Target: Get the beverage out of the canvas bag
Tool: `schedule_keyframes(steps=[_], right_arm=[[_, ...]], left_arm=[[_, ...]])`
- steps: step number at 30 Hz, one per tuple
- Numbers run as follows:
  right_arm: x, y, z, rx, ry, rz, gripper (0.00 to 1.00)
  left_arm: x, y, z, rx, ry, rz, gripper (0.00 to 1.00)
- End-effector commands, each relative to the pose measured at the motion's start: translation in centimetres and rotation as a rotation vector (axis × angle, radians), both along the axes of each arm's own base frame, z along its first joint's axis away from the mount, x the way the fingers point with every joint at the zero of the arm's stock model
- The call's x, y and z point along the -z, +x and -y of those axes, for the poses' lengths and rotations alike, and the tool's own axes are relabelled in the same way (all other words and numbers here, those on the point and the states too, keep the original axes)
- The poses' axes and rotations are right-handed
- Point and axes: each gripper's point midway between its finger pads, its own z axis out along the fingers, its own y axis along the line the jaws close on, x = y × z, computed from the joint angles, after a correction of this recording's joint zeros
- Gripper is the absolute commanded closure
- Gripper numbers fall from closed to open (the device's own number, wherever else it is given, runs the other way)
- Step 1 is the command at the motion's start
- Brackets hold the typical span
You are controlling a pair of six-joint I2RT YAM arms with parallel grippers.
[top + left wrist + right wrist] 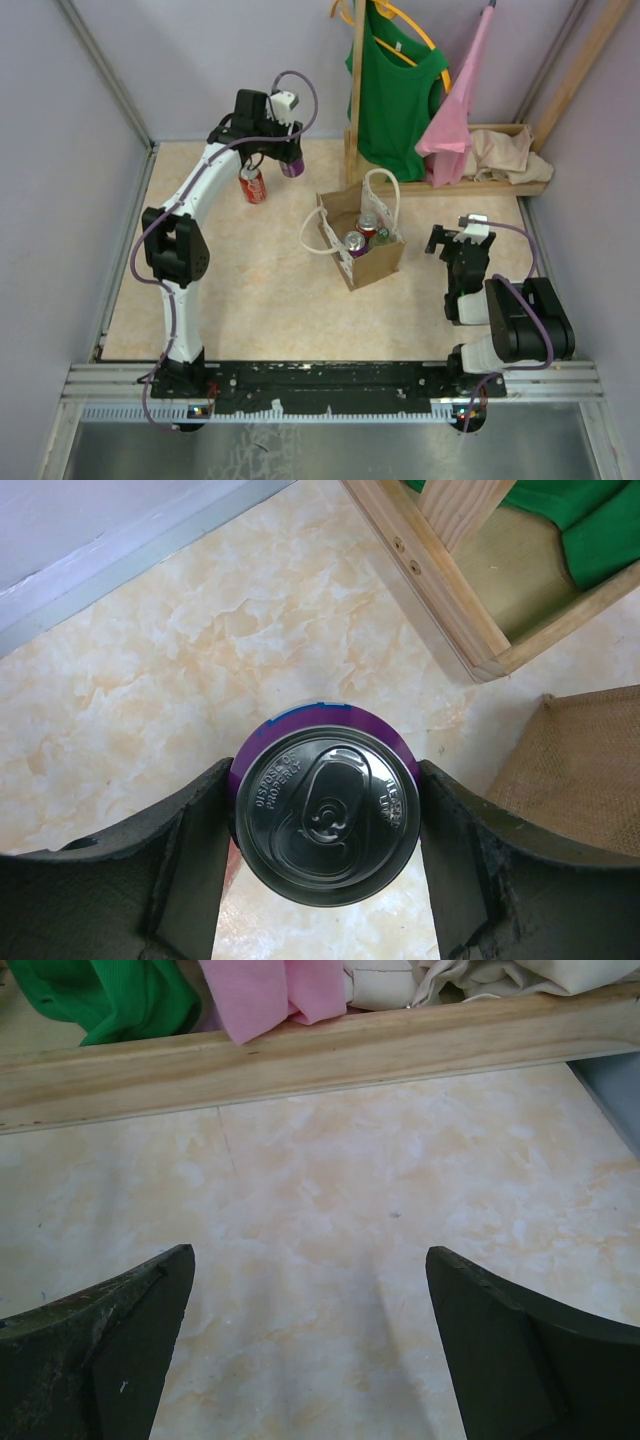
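Observation:
The tan canvas bag (pixel 372 262) with white rope handles stands mid-table; two can tops (pixel 356 241) and a green bottle show inside it. Its burlap side (pixel 590 770) fills the right edge of the left wrist view. My left gripper (pixel 287 163) (pixel 325 825) is at the back left, shut on a purple beverage can (pixel 293 168) (pixel 325 815) seen from above, both pads pressed on its sides. The can is held clear of the table. A red can (pixel 252 185) stands just left of it. My right gripper (pixel 451 240) (pixel 310 1300) is open and empty, right of the bag.
A wooden clothes rack (pixel 440 185) (pixel 440 590) (pixel 300 1055) stands at the back right, hung with a green shirt (pixel 395 90) and a pink cloth (pixel 455 120); beige cloth (pixel 505 155) lies on its base. Purple walls close in the table.

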Motion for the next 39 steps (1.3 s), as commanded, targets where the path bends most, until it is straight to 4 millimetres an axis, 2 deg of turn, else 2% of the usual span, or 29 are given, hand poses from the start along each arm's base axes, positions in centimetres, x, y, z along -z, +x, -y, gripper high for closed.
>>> schedule_keyframes(steps=[1, 10, 18, 26, 39], right_arm=[[-1.8, 0.8, 0.0, 0.002, 0.010, 0.065, 0.01], [-1.8, 0.8, 0.0, 0.003, 0.009, 0.064, 0.01], [-1.8, 0.8, 0.0, 0.002, 0.009, 0.065, 0.01], [-1.8, 0.8, 0.0, 0.003, 0.010, 0.064, 0.01], [-1.8, 0.9, 0.0, 0.003, 0.010, 0.066, 0.01]], left_arm=[[-4.2, 1.7, -0.1, -0.018, -0.034, 0.134, 1.00], [-1.5, 2.3, -0.4, -0.041, 0.001, 0.089, 1.00], [1.9, 1.0, -0.7, -0.040, 0.010, 0.017, 1.00], [3.8, 0.2, -0.9, -0.051, 0.007, -0.020, 1.00], [6.1, 0.0, -1.2, -0.077, 0.027, -0.070, 0.99]])
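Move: The left hand still holds the purple can; its set-down spot is bare table about 16 cm below, 1 cm back and 1 cm left. The red can stands 10 cm left, 2 cm back and 10 cm below that hand; the canvas bag lies about 17 cm right, 12 cm back and 10 cm below it, and the wooden rack's near corner 14 cm right, 3 cm ahead and 15 cm below. From the idle right hand the spot is some 43 cm left, 15 cm ahead and 5 cm below. The left hand, already holding the purple can by its upper part, lowers the can by about 9 cm towards the bare table just right of the red can, starting slowly and drifting only a little back and left on the way. The wrist tips the fingers some 10 degrees further down as it sinks, then the hand stays at the bottom with its grip on the can unchanged. ##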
